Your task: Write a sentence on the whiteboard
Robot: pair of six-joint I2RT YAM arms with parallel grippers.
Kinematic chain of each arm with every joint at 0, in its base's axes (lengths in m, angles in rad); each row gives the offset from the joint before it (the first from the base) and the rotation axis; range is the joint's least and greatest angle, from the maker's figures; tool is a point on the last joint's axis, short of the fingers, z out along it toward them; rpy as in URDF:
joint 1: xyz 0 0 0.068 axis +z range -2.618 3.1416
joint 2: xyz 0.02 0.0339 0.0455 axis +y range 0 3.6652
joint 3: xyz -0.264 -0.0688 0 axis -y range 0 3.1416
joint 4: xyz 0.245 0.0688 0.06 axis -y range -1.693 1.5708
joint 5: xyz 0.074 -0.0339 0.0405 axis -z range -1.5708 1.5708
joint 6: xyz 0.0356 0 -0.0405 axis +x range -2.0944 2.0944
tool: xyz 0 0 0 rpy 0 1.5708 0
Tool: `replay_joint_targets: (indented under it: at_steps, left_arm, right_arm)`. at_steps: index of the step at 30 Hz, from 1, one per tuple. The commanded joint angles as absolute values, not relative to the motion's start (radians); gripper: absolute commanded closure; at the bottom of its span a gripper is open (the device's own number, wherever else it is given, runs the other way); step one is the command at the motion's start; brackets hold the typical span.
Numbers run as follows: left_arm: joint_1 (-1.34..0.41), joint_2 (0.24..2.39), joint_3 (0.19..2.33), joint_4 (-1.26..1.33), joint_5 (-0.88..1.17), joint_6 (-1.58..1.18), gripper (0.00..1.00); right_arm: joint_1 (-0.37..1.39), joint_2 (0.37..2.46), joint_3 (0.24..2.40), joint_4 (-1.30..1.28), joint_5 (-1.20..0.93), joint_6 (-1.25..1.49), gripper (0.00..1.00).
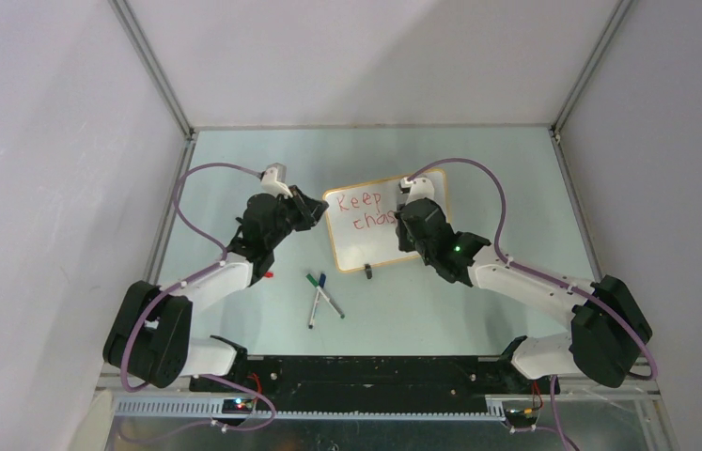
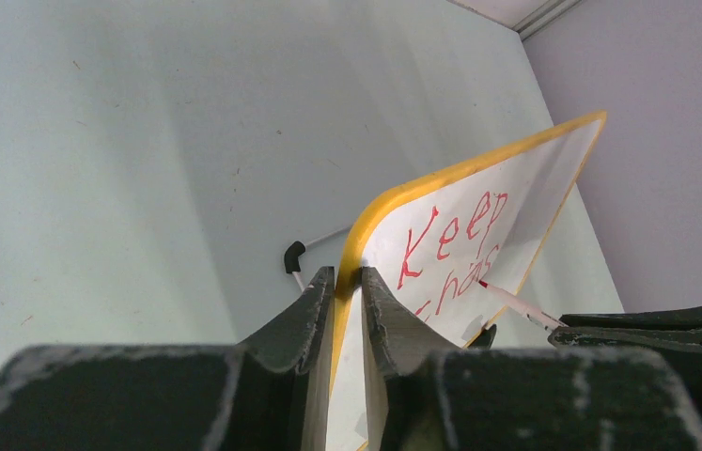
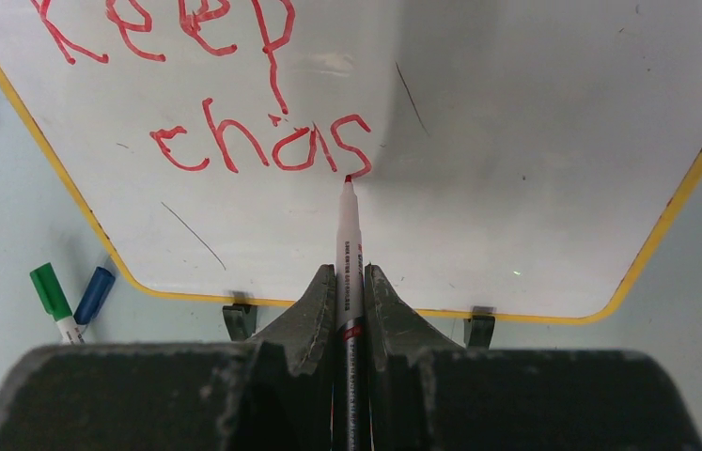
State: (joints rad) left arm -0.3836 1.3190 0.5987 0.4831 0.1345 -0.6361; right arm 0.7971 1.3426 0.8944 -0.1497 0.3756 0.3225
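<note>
The whiteboard stands tilted at the table's middle, and its yellow-orange frame shows in the left wrist view. The sentence reads "Keep chas" in red, in two lines. My left gripper is shut on the whiteboard's left edge. My right gripper is shut on a white marker, over the board's right half. The marker's red tip touches the board just under the final "s". The board's surface right of the letters is blank.
A green-capped marker and a blue-capped marker lie crossed in front of the board, also seen in the right wrist view as green and blue. A red cap lies by the left arm. Enclosure walls surround the table.
</note>
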Motion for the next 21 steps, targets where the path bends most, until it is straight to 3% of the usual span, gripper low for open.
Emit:
replay_joint_targets:
  at_steps: [1, 15, 21]
  left_arm:
    - [-0.381, 1.291, 0.640, 0.488, 0.121, -0.621, 0.81]
    - [-0.380, 1.267, 0.612, 0.513, 0.081, -0.644, 0.76]
    - [-0.380, 1.267, 0.613, 0.512, 0.086, -0.644, 0.76]
  right_arm:
    - [0.812, 1.332, 0.928, -0.113, 0.375, 0.299, 1.00]
    - [0.867, 1.118, 0.826, -0.017, 0.498, 0.255, 1.00]
    - [0.731, 1.041, 0.812, -0.101, 0.565, 0.315, 1.00]
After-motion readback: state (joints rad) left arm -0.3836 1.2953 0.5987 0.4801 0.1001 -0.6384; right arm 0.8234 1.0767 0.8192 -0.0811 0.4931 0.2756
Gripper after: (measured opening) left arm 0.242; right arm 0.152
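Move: The marker in the right hand has its tip on the end of the "s", roughly 6 cm ahead of that hand, 2 cm to its left and 3 cm lower. "Keep" lies about 10 cm ahead and 10 cm to the left, near hand height; the board's right clip is some 3 cm back, 5 cm right and 11 cm down. From the left hand, at the board's top left corner, the end of the "s" lies 15 cm right, 3 cm back and 4 cm below. With the marker tip still on the board, the right hand draws the tail of the "s" leftward and slightly back, little more than 1 cm each way. The tip then lifts off as the hand rises about 7 cm, swings some 4 cm right towards the blank side and tips up 13 degrees, marker still gripped. The left fingers ease slightly open around the board's corner. ##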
